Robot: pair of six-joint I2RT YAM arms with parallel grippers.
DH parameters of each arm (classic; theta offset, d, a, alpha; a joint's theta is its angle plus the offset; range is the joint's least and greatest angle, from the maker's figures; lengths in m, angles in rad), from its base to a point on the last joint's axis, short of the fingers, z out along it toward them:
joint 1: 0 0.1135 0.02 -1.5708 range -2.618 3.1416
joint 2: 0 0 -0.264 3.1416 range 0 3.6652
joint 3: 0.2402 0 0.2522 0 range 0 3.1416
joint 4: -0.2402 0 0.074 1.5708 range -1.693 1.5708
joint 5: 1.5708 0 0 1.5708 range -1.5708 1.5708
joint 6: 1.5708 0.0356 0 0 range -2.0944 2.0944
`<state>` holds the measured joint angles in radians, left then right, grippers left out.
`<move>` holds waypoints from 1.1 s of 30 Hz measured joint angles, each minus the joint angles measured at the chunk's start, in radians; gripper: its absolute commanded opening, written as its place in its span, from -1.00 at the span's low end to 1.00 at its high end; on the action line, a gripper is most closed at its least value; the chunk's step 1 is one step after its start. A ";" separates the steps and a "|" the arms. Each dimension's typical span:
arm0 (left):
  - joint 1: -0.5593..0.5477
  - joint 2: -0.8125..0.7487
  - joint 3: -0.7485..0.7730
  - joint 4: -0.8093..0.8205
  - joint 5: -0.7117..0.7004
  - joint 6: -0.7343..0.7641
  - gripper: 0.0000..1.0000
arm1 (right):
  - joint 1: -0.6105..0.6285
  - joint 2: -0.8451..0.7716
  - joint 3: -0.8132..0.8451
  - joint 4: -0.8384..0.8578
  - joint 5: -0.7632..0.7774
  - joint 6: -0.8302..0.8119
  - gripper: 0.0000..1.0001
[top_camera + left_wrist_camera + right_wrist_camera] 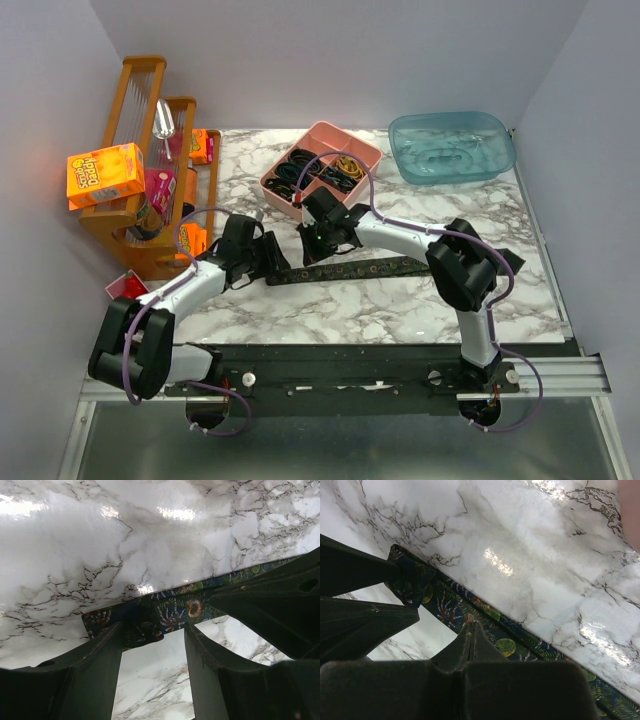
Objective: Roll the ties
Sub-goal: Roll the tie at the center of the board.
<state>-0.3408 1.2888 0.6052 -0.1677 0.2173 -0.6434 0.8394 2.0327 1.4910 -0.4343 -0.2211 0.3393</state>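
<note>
One tie, dark with a leafy green pattern, lies flat across the marble table, running left to right. My left gripper stands open over its left end. In the left wrist view, the two fingers straddle the folded end of the tie, with bare marble between them. My right gripper is shut. In the right wrist view, its closed tips rest on top of the tie a little way along from that end, with nothing between them. The left gripper's fingers show at the left of that view.
A pink tray of black and yellow band loops stands just behind the right gripper. A clear blue tub sits at the back right. A wooden rack with orange boxes stands at the left edge.
</note>
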 measured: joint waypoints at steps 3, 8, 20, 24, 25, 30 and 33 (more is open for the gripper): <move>0.000 0.000 -0.016 0.023 0.010 -0.012 0.13 | 0.000 0.000 0.000 0.000 0.000 0.000 -0.99; 0.000 0.000 -0.040 0.059 0.035 -0.032 -0.12 | 0.000 0.002 0.000 0.000 0.000 0.000 -0.99; -0.024 0.000 -0.077 0.090 0.039 -0.050 -1.00 | 0.000 0.003 0.000 0.003 -0.038 -0.003 -0.99; -0.027 0.004 -0.080 0.093 0.038 -0.053 -1.00 | 0.000 0.003 0.000 0.007 -0.062 -0.009 -0.99; -0.028 0.008 -0.080 0.093 0.038 -0.053 -1.00 | 0.000 0.003 0.000 0.007 -0.066 -0.010 -0.99; -0.028 0.037 -0.080 0.096 0.038 -0.053 -1.00 | 0.000 0.007 0.003 0.007 -0.092 -0.019 -0.99; -0.028 0.047 -0.080 0.099 0.039 -0.054 -1.00 | 0.004 0.016 0.014 0.011 -0.105 -0.019 -0.99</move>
<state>-0.3691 1.3354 0.5251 -0.0685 0.2558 -0.6971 0.8436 2.0487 1.5051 -0.4236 -0.3264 0.3199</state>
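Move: The tie's folded-over end lies just under my open left fingers, about 3 cm below, roughly 1 cm back and 1 cm to the left. The middle of the tie's flat strip is some 26 cm to the right, 1 cm back; the pink tray stands about 22 cm ahead and 10 cm right. From my shut right fingertips, the folded end is about 8 cm left, 4 cm back and 3 cm below. I shut my left fingers over the folded end while easing back and a little right, then keep them shut and sink onto the fold, about 2.5 cm down and 1.5 cm back in all, pressing down beside the flap's edge rather than pinching it. Partway through, my right hand, still shut, slides about 2 cm left and back towards the fold, barely rising. ##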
